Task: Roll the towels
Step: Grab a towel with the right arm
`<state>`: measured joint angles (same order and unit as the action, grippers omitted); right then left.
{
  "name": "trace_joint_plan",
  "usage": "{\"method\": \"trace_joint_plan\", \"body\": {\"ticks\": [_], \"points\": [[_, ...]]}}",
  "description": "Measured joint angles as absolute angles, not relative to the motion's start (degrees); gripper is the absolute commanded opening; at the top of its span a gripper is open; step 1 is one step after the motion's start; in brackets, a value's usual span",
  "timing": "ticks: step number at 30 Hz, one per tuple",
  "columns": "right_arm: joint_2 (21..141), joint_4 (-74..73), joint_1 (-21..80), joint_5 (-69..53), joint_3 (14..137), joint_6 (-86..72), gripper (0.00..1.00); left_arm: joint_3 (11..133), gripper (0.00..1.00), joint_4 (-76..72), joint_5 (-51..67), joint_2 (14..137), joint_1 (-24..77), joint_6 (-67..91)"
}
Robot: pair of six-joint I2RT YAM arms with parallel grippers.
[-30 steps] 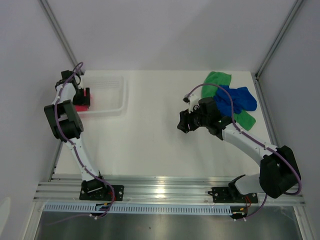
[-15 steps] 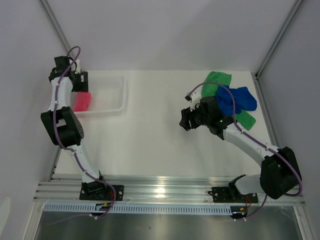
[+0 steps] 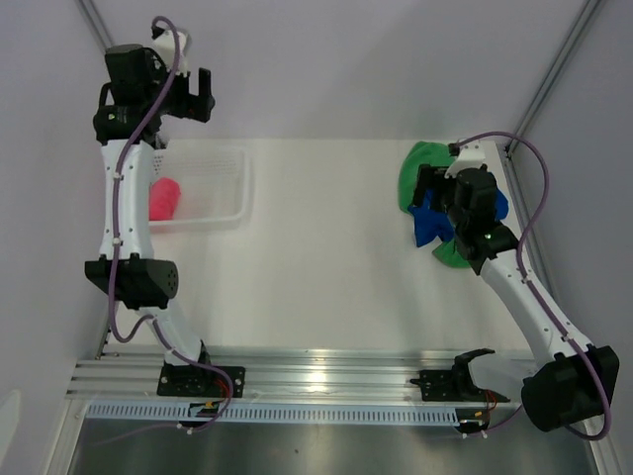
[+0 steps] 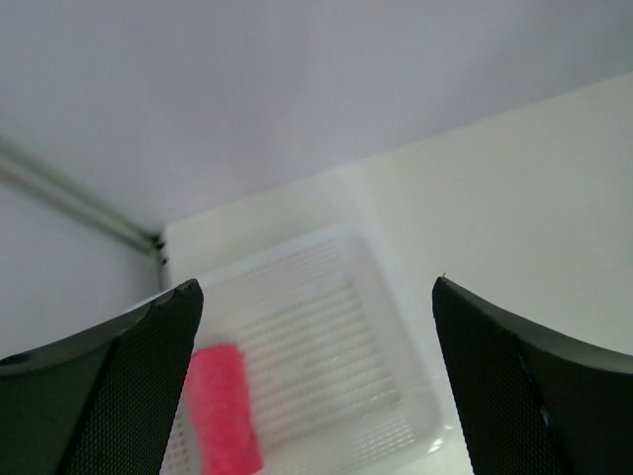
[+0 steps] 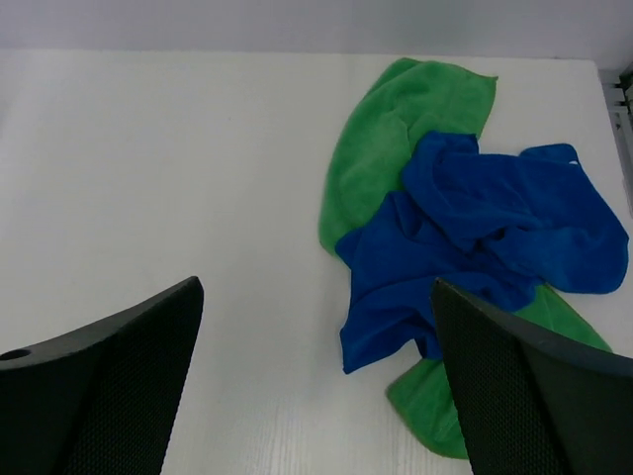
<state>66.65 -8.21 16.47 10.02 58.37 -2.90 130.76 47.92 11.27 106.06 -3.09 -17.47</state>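
The pink-red towel [image 3: 164, 198] lies rolled up at the left end of the white mesh basket [image 3: 213, 188]. My left gripper [image 3: 198, 96] hangs high above the basket, open and empty; its wrist view looks down on the pink roll [image 4: 223, 411] between the spread fingers [image 4: 129, 376]. At the far right, the blue towel [image 5: 475, 228] lies crumpled on top of the spread green towel [image 5: 396, 129]. My right gripper [image 3: 435, 193] hovers over that pile, open and empty, and its arm hides part of the blue towel [image 3: 427, 226] and the green towel [image 3: 417, 163] from above.
The basket [image 4: 420, 421] stands in the table's back left corner near the left wall and a frame post [image 4: 69, 193]. White table [image 5: 178, 168] stretches left of the towel pile. An aluminium rail [image 3: 336, 376] carries both arm bases at the near edge.
My left gripper rose out of the basket, leaving the pink roll inside. My right arm swung from mid-table back over the blue and green towels. Both grippers spread a little wider.
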Motion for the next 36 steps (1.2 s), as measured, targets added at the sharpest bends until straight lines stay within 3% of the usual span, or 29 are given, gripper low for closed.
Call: {"method": "trace_joint_plan", "body": {"ticks": [2,3,5,9,14,22,27,33,36], "points": [[65.7,-8.2,15.4,9.3,58.3,-4.1,0.78,131.2,1.00,45.8,17.4,104.0,-3.1,-13.6],[65.3,-8.4,15.0,9.5,58.3,-5.1,0.61,131.3,0.99,45.3,21.4,102.9,-3.2,-12.4],[65.2,-9.4,14.6,10.7,58.3,-7.3,0.53,131.4,0.96,45.3,26.7,101.4,-3.0,-11.2],[67.7,-15.0,14.5,16.0,58.3,-14.6,0.59,126.6,0.96,47.3,22.9,99.2,3.0,-13.3],[75.6,-21.2,14.5,18.4,57.3,-21.7,0.64,107.6,0.94,49.3,11.4,98.0,10.6,-15.7],[88.7,-23.0,14.5,19.3,56.4,-24.2,0.65,89.5,0.97,48.6,-1.5,95.8,11.1,-17.3],[95.6,-21.3,14.2,19.2,57.5,-23.9,0.65,85.8,0.97,46.1,-7.7,94.4,11.6,-18.5],[105.4,-18.9,12.9,18.3,64.3,-23.1,0.57,83.3,0.97,44.1,-8.4,93.1,11.6,-18.4],[107.4,-18.1,12.6,17.1,66.6,-22.2,0.40,83.2,0.97,44.0,-8.4,92.4,11.6,-18.3]]}}
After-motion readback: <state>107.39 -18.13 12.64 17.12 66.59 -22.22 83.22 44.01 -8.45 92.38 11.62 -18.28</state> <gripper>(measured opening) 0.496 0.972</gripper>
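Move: The blue towel's near-left corner lies about 4 cm ahead of the right hand, 3 cm to its right and some 26 cm below. On the same table level, the towel's middle is roughly 10 cm beyond that corner and 11 cm to its right; green cloth shows some 20 cm beyond the corner, with another green patch 12 cm to its right. From the left hand the blue corner lies about 56 cm right, 8 cm back and 38 cm below. Down some 25 cm onto the blue towel's near-left corner goes the right hand, tipping its fingers about 40 degrees down and turning 20 clockwise, then easing forward at the bottom; the fingers half close early and start narrowing again around the corner. The left hand rises briefly while swinging right, then sinks and draws back to above the basket's near-right corner, fingers open. ##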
